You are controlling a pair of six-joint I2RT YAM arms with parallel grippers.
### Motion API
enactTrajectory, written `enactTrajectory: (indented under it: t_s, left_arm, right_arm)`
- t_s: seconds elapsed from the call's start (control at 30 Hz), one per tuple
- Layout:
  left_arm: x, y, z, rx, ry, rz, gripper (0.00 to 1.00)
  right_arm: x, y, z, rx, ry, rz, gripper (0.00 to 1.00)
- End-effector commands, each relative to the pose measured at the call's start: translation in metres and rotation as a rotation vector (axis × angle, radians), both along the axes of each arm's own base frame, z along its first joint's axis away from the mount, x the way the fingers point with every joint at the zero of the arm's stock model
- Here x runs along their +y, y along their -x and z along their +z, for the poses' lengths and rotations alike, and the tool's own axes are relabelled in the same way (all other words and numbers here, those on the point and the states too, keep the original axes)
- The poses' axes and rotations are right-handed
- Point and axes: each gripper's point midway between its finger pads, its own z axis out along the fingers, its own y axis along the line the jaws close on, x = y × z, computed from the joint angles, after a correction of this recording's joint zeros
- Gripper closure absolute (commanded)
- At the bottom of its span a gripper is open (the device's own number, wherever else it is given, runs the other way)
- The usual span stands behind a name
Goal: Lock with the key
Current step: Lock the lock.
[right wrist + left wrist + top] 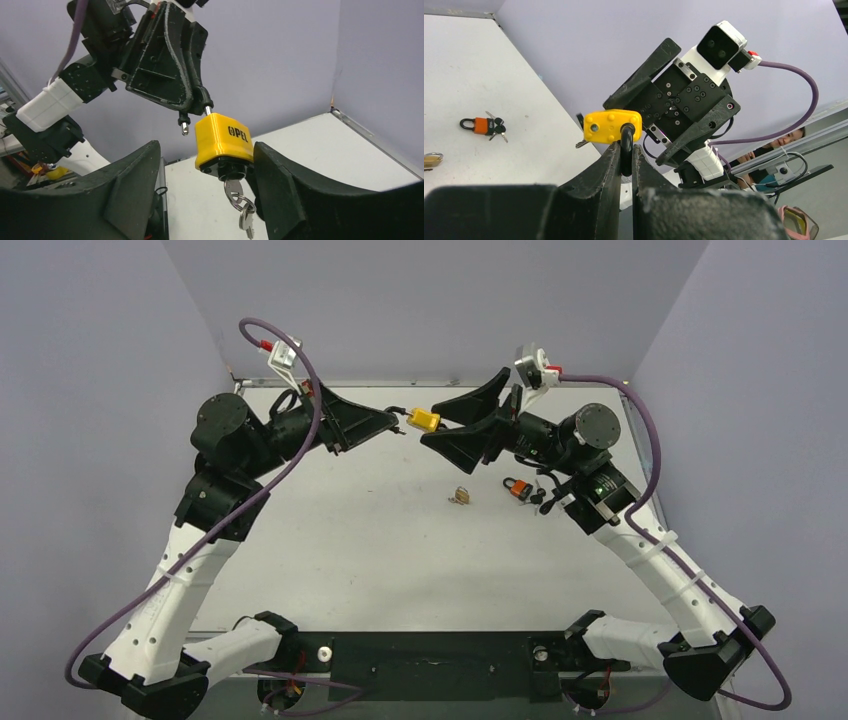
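A yellow padlock (424,421) hangs in the air between the two arms above the far part of the table. My left gripper (397,420) is shut on its black shackle (626,145), which is swung open with one leg free (184,124). A key on a ring (235,192) sits in the lock's underside, with a second key hanging from the ring. My right gripper (205,190) is open around the yellow padlock body (222,139). Its right finger (272,180) is next to or touching the body and its left finger stands apart.
An orange padlock with keys (518,489) lies on the table under the right arm; it also shows in the left wrist view (484,125). A small brass padlock (460,496) lies near the table's middle. Purple walls close in the back and sides.
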Motion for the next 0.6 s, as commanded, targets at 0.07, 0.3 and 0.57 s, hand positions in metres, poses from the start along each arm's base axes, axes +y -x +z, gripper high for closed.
enactTrajectory:
  t_s: [0.07,0.3,0.57]
  left_arm:
    - [0.009,0.007,0.038,-0.109,0.056,0.042,1.0]
    - [0.008,0.007,0.039,-0.113,0.058,0.036,1.0]
    - [0.007,0.01,0.034,-0.127,0.066,0.02,1.0]
  right_arm:
    - [0.01,0.035,0.038,-0.099,-0.095,0.106,0.45]
    - [0.016,0.033,0.028,-0.059,-0.097,0.092,0.57]
    - [0.019,0.038,0.035,0.009,-0.184,0.147,0.56]
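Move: The yellow padlock's body, hung by its shackle from the left gripper, lies about 3 cm to the right hand's left and 1 cm ahead, roughly level; its keys hang about 2 cm below the right hand point. From the left hand that body is some 6 cm to the right. On the table about 47 cm below the right hand, the brass padlock lies some 23 cm ahead and 6 cm right, the orange padlock some 25 cm ahead and 20 cm right. Close the right gripper from about two-thirds to under half open around the yellow padlock's body, bringing it about 1.5 cm left and 1.5 cm back towards the left gripper, then hold there. Let the fingers swing the body about its shackle towards the free leg. Keep the left fingers shut on the shackle, nearly still. ##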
